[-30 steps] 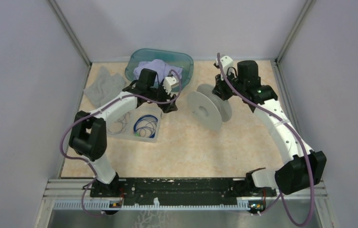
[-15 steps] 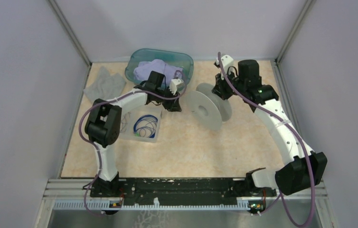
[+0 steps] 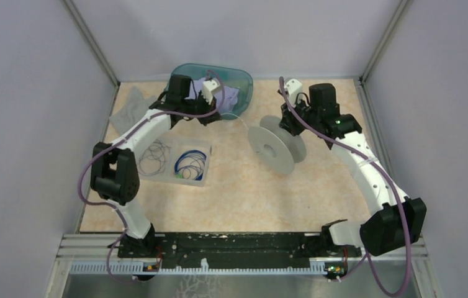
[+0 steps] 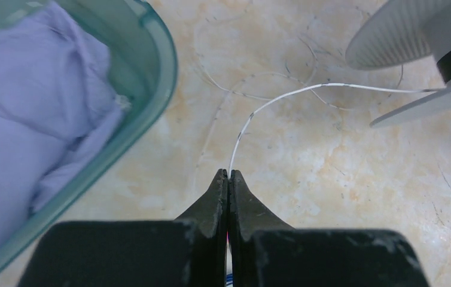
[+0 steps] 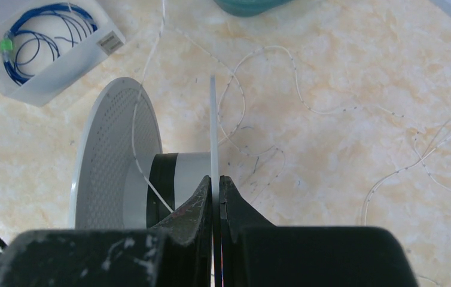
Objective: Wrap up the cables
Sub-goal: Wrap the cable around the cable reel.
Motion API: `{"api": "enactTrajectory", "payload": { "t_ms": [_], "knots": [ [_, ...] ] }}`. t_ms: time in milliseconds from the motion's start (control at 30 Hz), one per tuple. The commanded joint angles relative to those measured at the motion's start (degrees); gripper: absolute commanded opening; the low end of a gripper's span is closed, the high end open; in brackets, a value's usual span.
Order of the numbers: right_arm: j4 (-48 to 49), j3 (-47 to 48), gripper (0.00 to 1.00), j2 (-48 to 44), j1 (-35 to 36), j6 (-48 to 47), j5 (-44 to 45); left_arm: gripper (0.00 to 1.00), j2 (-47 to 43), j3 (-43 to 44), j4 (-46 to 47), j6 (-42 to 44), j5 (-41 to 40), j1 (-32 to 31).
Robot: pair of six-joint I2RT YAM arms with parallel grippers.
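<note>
My left gripper [image 4: 228, 173] is shut on the end of a thin whitish cable [image 4: 283, 95]. That cable runs right to the grey spool [image 4: 414, 36]. In the top view the left gripper [image 3: 216, 115] sits beside the teal bin, left of the spool [image 3: 274, 148]. My right gripper [image 5: 213, 179] is shut on the thin edge of one spool flange [image 5: 213, 119]. The whitish cable [image 5: 145, 78] leaves the spool's core past the other flange [image 5: 109, 155]. Blue cables [image 3: 191, 162] lie coiled in a clear tray [image 3: 202, 177]. More whitish cable [image 5: 283, 78] loops loosely on the table.
A teal bin [image 3: 244, 81] holding purple cloth [image 4: 26, 119] stands at the back, close to my left gripper. A grey cloth [image 3: 129, 108] lies at the far left. Grey walls close in both sides and the back.
My left gripper shut on the whitish cable and drew back and left from the spool toward the teal bin. The right gripper kept its hold; the spool shifted slightly.
</note>
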Motion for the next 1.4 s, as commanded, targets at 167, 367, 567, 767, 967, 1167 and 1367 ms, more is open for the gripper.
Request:
{"api": "enactTrajectory", "payload": {
  "t_ms": [167, 367, 567, 767, 967, 1167, 1367],
  "knots": [
    [4.0, -2.26, 0.0, -0.83, -0.19, -2.1, 1.69, 0.0, -10.31, 2.0, 5.43, -1.84, -4.17, 0.83],
    [4.04, -2.95, 0.0, 0.81, -0.24, -0.8, 7.85, 0.0, -16.64, 0.5, 9.56, -3.36, -11.97, 1.73],
    [5.27, -4.36, 0.0, 0.66, -0.26, -0.79, 5.95, 0.0, -17.94, 3.06, 6.67, -3.98, -11.61, 3.04],
    [4.96, -3.22, 0.0, 2.91, -0.25, 0.9, 11.4, 0.0, -19.18, 5.85, 3.13, -2.28, -11.69, 3.15],
    [6.47, -4.86, 0.0, 3.99, -0.26, 1.42, 10.68, 0.0, -20.51, 10.63, -1.47, -2.93, -11.25, 3.22],
    [6.2, -5.89, 0.0, 3.92, -0.23, 0.39, 6.62, 0.0, -21.67, 10.36, -2.33, -8.02, -8.73, 3.22],
    [3.06, -5.39, 0.02, 3.63, -0.18, -2.61, -2.2, 0.0, -21.68, 7.75, 0.42, -12.17, -5.15, 3.24]
  ]
}}
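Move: The reel, its rim still pinched in the right hand, has its middle about 4 cm back from those fingers, 4 cm to their left and some 7 cm below. From the left hand, which holds the white cable, the reel is roughly 18 cm to the right, 9 cm back and about level. The cloth bin stands 11 cm ahead of the left hand, 5 cm left and 12 cm below; the blue cable coil lies about 13 cm back, 11 cm left and 14 cm below. The white cable, kept shut in the left fingers, is carried up some 23 cm and about 5 cm left, away from the reel, quickly at first and then slower, while that wrist tips its fingers upward by roughly 25 degrees. The reel meanwhile is lowered about 6.5 cm by the right hand, which keeps its pinch on the rim and tilts only slightly. ##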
